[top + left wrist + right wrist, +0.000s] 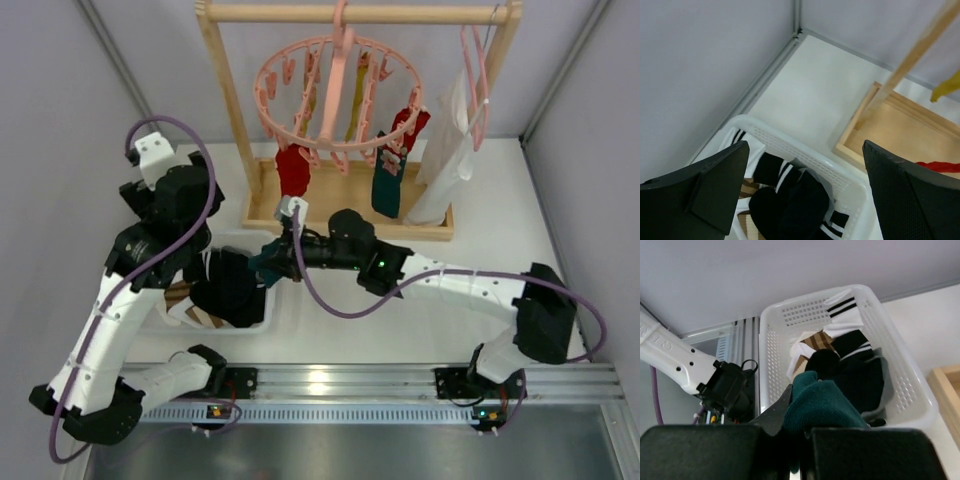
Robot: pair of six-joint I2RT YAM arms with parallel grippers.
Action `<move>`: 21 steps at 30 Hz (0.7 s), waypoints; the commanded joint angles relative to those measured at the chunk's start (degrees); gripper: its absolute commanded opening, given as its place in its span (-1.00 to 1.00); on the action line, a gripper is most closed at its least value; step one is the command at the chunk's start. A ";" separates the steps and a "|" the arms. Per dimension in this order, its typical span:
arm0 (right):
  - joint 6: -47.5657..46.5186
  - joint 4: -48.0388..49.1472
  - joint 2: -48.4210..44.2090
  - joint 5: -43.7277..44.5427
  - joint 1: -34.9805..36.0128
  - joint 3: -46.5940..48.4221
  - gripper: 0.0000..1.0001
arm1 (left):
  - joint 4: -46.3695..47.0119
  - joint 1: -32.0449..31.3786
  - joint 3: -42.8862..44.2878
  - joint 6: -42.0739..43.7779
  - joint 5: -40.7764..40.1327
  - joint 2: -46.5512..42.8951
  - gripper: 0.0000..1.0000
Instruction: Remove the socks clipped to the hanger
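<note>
The round pink hanger point(335, 95) hangs from the wooden rail. Clipped to it are a red sock point(293, 172), a second red sock point(411, 124), a dark teal-green sock point(387, 186) and a mustard yellow sock point(352, 120). My right gripper point(272, 258) is shut on another dark teal sock point(826, 402) and holds it over the right rim of the white basket point(901, 385). My left gripper point(228, 288) hovers open and empty over the basket point(805, 195), its fingers point(715, 190) wide apart. A red sock's tip point(940, 166) and the yellow sock point(947, 86) show at the right in the left wrist view.
The white basket point(258, 322) holds several black, white and brown striped socks point(790, 200). The wooden rack's base tray point(900, 125) stands just behind it. A slim pink hanger with a white cloth point(455, 140) hangs at the rail's right end. Grey walls enclose the table.
</note>
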 commanded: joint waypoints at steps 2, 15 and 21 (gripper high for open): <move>0.26 -1.35 9.62 -7.10 2.34 12.09 -1.00 | -1.78 4.08 -0.66 0.26 -2.80 -4.87 0.97; 0.28 -11.45 24.77 -3.33 5.07 29.71 0.72 | -1.69 4.35 -5.58 1.32 -8.43 -10.50 0.97; -1.84 -11.37 9.76 7.37 3.76 15.58 0.93 | -1.25 4.26 -6.72 0.27 -3.71 -10.77 0.97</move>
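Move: The basket's middle, where the green sock already held in the right fingers is going, lies about 21 cm to this hand's left, 7 cm ahead and some 25 cm below. Its black socks are nearer, about 14 cm left and 5 cm ahead; the brown striped sock is about 27 cm left, 1 cm ahead. From the left hand, the basket's middle is about 5 cm back, 4 cm left and 34 cm below. Swing the right gripper quickly left, about 11 cm, sinking some 6 cm towards the basket. Open the fingers wide late in the swing to let go of the green sock over the pile, then draw back right about 3 cm. Meanwhile ease the left hand, kept open and empty, 6 cm left and 5 cm back, turning it 10 degrees counter-clockwise. ##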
